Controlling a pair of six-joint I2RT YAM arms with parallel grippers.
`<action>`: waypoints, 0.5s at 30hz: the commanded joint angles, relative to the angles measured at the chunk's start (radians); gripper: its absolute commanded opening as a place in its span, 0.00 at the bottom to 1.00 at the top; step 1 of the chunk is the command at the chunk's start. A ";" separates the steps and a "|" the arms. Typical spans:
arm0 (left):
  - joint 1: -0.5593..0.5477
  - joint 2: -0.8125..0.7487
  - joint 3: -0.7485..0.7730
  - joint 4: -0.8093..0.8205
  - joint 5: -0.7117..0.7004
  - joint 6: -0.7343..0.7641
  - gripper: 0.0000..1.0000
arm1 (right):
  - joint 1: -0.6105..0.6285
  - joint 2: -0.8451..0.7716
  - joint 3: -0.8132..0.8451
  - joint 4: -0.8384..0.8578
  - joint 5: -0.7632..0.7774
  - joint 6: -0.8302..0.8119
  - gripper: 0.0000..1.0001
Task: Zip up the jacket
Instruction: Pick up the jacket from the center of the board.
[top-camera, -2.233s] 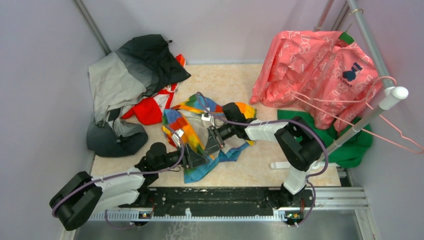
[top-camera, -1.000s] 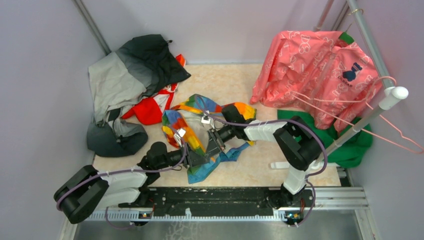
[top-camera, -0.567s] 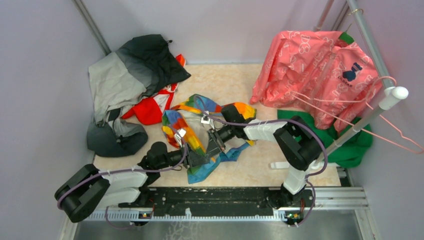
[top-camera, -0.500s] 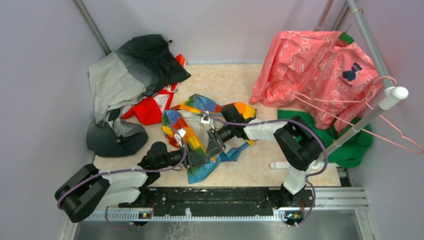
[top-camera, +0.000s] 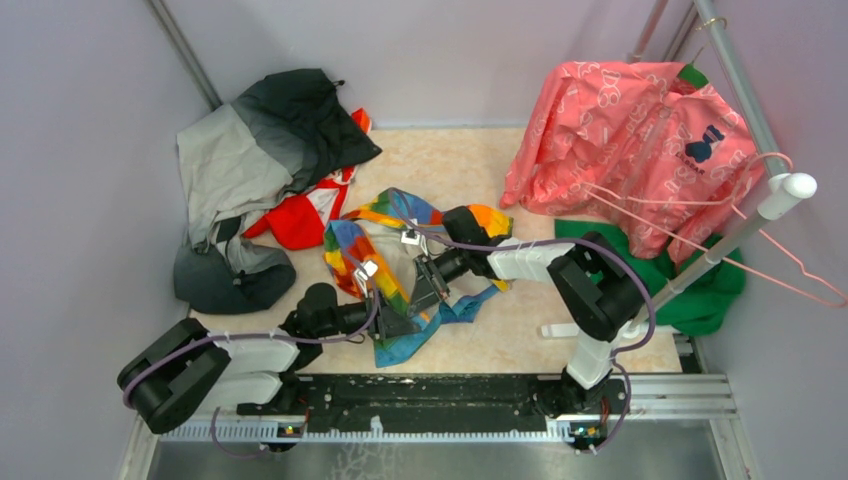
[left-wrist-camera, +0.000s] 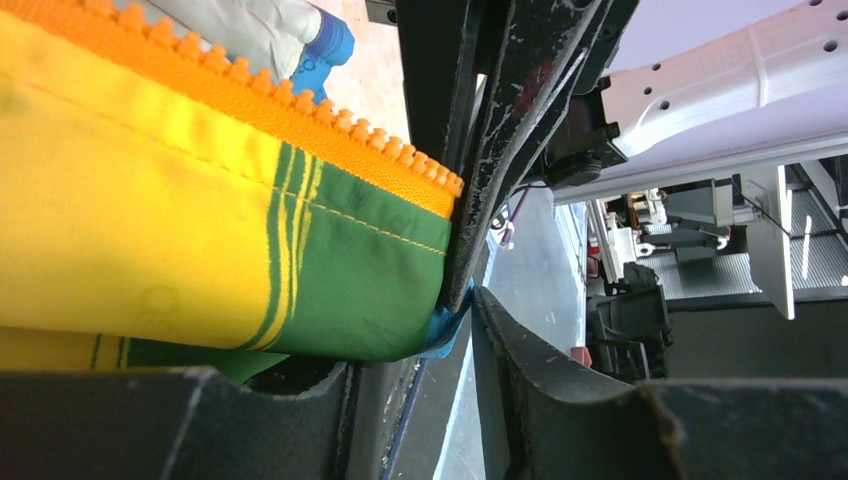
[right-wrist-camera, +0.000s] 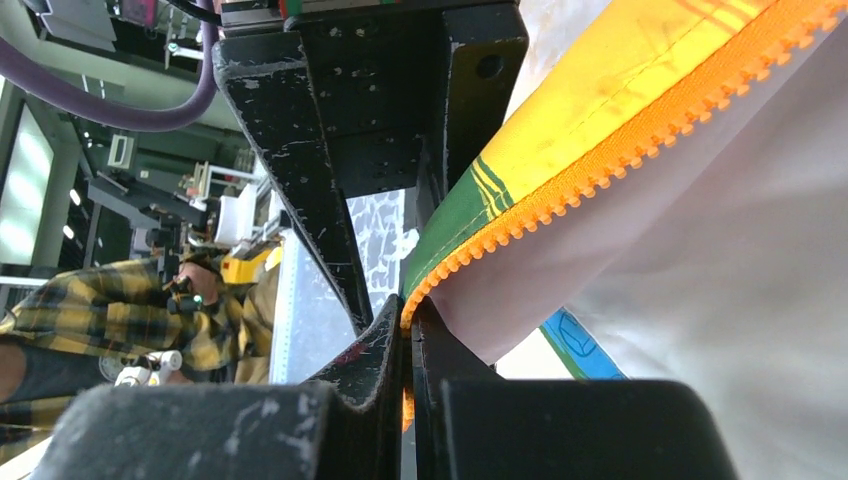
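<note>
The rainbow-striped jacket (top-camera: 392, 262) lies crumpled at the middle of the table, its pale lining showing. My right gripper (top-camera: 428, 287) is shut on its orange zipper (right-wrist-camera: 640, 150) edge, the teeth pinched between the fingertips (right-wrist-camera: 408, 322). Coming from the near left, my left gripper (top-camera: 393, 322) meets the same spot. In the left wrist view the yellow and green hem (left-wrist-camera: 330, 290) with the zipper (left-wrist-camera: 300, 105) lies over one finger. The left gripper (left-wrist-camera: 420, 350) is closing, a scrap of blue cloth at the gap, and the right gripper's black fingers (left-wrist-camera: 480, 200) stand just beyond.
A grey-and-black jacket (top-camera: 260, 150) and a red garment (top-camera: 300, 218) are heaped at the back left. A pink patterned garment (top-camera: 640, 140) hangs on the rack pole (top-camera: 740, 225) at the right, above a green cloth (top-camera: 705, 290) and a pink hanger (top-camera: 790, 270).
The left gripper's jaws have drawn together, and the left arm's elbow has shifted a little right. The right gripper keeps its hold on the zipper edge without moving.
</note>
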 joint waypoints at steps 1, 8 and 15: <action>-0.002 0.002 -0.011 0.087 0.019 -0.013 0.35 | -0.004 -0.034 0.006 0.080 -0.035 0.031 0.00; -0.001 -0.017 -0.014 0.083 0.001 -0.016 0.10 | -0.004 -0.035 0.003 0.090 -0.039 0.035 0.00; 0.001 -0.046 -0.034 0.076 0.006 -0.005 0.00 | -0.008 -0.043 0.029 0.000 -0.045 -0.061 0.04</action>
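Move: The loose bottom corner of the jacket's zipper front, green and blue, sits almost between the left gripper's open tips, about 1 cm ahead of the left hand point and level with it. The right fingers, already pinching the orange zipper tape, are some 3 cm ahead and 1 cm above. The opposite front's blue corner lies roughly 12 cm right, 4 cm ahead and 6 cm below. From the right hand the loose corner is about 2 cm back and 1 cm below. Close the left gripper from nearly half open to shut, pinching the green-blue hem corner just on the base side of the right fingertips, while easing the hand up about 1 cm. Keep the right gripper clamped on the end of the orange zipper tape and hold it practically in place. ##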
